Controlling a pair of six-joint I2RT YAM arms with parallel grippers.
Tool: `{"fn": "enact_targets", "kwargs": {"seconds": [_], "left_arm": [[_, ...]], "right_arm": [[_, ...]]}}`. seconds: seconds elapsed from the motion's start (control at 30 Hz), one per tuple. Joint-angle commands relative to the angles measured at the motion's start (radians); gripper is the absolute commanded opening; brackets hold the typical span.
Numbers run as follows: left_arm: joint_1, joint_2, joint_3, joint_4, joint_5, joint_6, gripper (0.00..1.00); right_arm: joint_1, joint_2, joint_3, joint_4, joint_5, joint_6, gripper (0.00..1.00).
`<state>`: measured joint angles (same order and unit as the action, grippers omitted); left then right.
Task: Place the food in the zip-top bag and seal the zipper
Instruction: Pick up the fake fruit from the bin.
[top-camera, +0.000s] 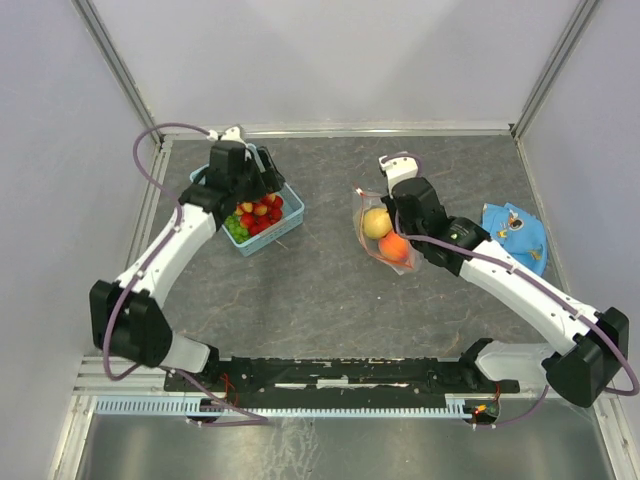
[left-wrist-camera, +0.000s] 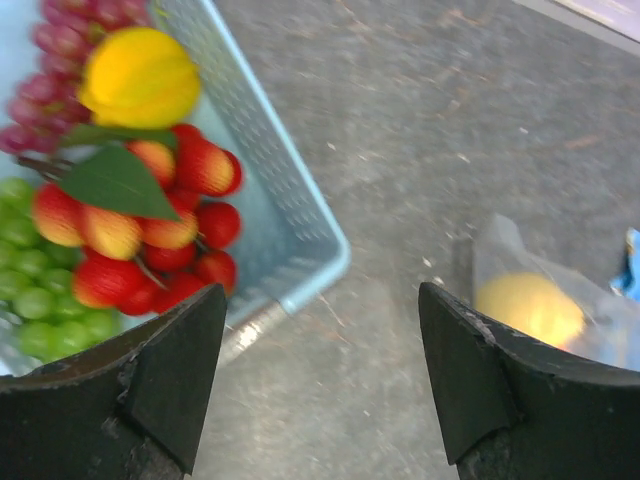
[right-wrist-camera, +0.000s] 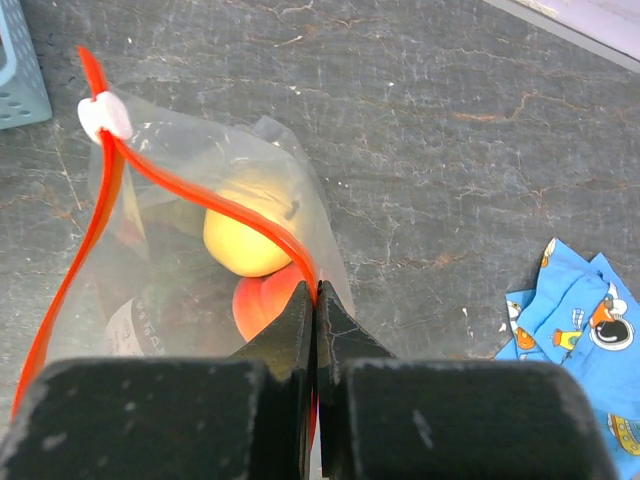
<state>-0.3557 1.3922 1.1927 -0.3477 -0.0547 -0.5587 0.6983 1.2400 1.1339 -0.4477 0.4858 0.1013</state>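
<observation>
The light blue basket (top-camera: 292, 199) holds small red-and-yellow fruits (top-camera: 260, 213), green grapes (top-camera: 237, 228) and a yellow fruit (left-wrist-camera: 140, 75). My left gripper (left-wrist-camera: 322, 375) hovers open over the basket's right corner (left-wrist-camera: 300, 270), nothing between its fingers. The clear zip-top bag (top-camera: 372, 246) lies mid-table with a yellow fruit (right-wrist-camera: 250, 235) and an orange peach (right-wrist-camera: 262, 305) inside. Its red-orange zipper (right-wrist-camera: 200, 200) gapes open from a white slider (right-wrist-camera: 105, 118). My right gripper (right-wrist-camera: 317, 290) is shut on the zipper strip.
A blue printed cloth (top-camera: 515, 235) lies at the table's right edge, also in the right wrist view (right-wrist-camera: 580, 330). Bare grey tabletop (top-camera: 330, 270) separates basket and bag. White walls and metal rails enclose the back and sides.
</observation>
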Motion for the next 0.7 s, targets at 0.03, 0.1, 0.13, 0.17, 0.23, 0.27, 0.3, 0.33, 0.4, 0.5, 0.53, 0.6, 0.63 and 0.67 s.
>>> {"fn": "enact_targets", "kwargs": {"seconds": [0.03,0.1,0.13,0.17,0.23,0.27,0.3,0.33,0.4,0.5,0.53,0.6,0.63,0.67], "left_arm": [[0.095,0.150,0.224,-0.172,0.063,0.199,0.86],[0.128,0.242,0.306,-0.215,0.088,0.280,0.86],[0.141,0.282,0.347,-0.229,0.103,0.323,0.86],[0.151,0.317,0.388,-0.245,0.116,0.362,0.87],[0.174,0.394,0.479,-0.282,0.137,0.428,0.87],[0.183,0.431,0.515,-0.302,0.150,0.457,0.87],[0.192,0.465,0.546,-0.317,0.160,0.484,0.87],[0.201,0.494,0.575,-0.328,0.163,0.503,0.87],[0.218,0.550,0.617,-0.340,0.155,0.538,0.87],[0.242,0.616,0.659,-0.345,0.144,0.602,0.88],[0.249,0.643,0.677,-0.351,0.142,0.616,0.88],[0.265,0.712,0.730,-0.374,0.154,0.624,0.88],[0.269,0.741,0.753,-0.380,0.169,0.622,0.88],[0.270,0.763,0.771,-0.380,0.191,0.622,0.87]], "right_arm": [[-0.004,-0.076,-0.049,0.083,0.026,-0.025,0.02],[-0.005,-0.089,-0.060,0.093,0.005,-0.025,0.02],[-0.004,-0.096,-0.064,0.097,-0.001,-0.023,0.02],[-0.005,-0.104,-0.069,0.100,-0.006,-0.022,0.02],[-0.004,-0.118,-0.080,0.109,-0.009,-0.022,0.02],[-0.005,-0.124,-0.086,0.113,-0.011,-0.020,0.02],[-0.005,-0.129,-0.093,0.117,-0.016,-0.018,0.02],[-0.004,-0.134,-0.098,0.120,-0.022,-0.016,0.02],[-0.005,-0.140,-0.102,0.121,-0.035,-0.014,0.02],[-0.005,-0.140,-0.109,0.122,-0.042,-0.011,0.02],[-0.005,-0.141,-0.111,0.125,-0.044,-0.009,0.02],[-0.005,-0.137,-0.112,0.128,-0.051,-0.008,0.02],[-0.005,-0.134,-0.112,0.129,-0.055,-0.007,0.02],[-0.005,-0.131,-0.112,0.129,-0.059,-0.006,0.02]]}}
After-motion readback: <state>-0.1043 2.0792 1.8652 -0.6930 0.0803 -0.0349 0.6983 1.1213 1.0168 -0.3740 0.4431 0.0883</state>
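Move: The left hand's fingers are already open; the yellow star fruit in the bin lies roughly 14 cm ahead, 7 cm to its left and 18 cm below. The red grapes lie level with the star fruit, about 5 cm to its left, the strawberries some 9 cm nearer and 1 cm right of it, the green grapes 14 cm nearer and 4 cm left. From the right hand, the star fruit is about 20 cm ahead, 32 cm left and 20 cm below. The open left hand reaches forward about 13 cm, left and increasingly down towards the star fruit, fingers tipping downward. ##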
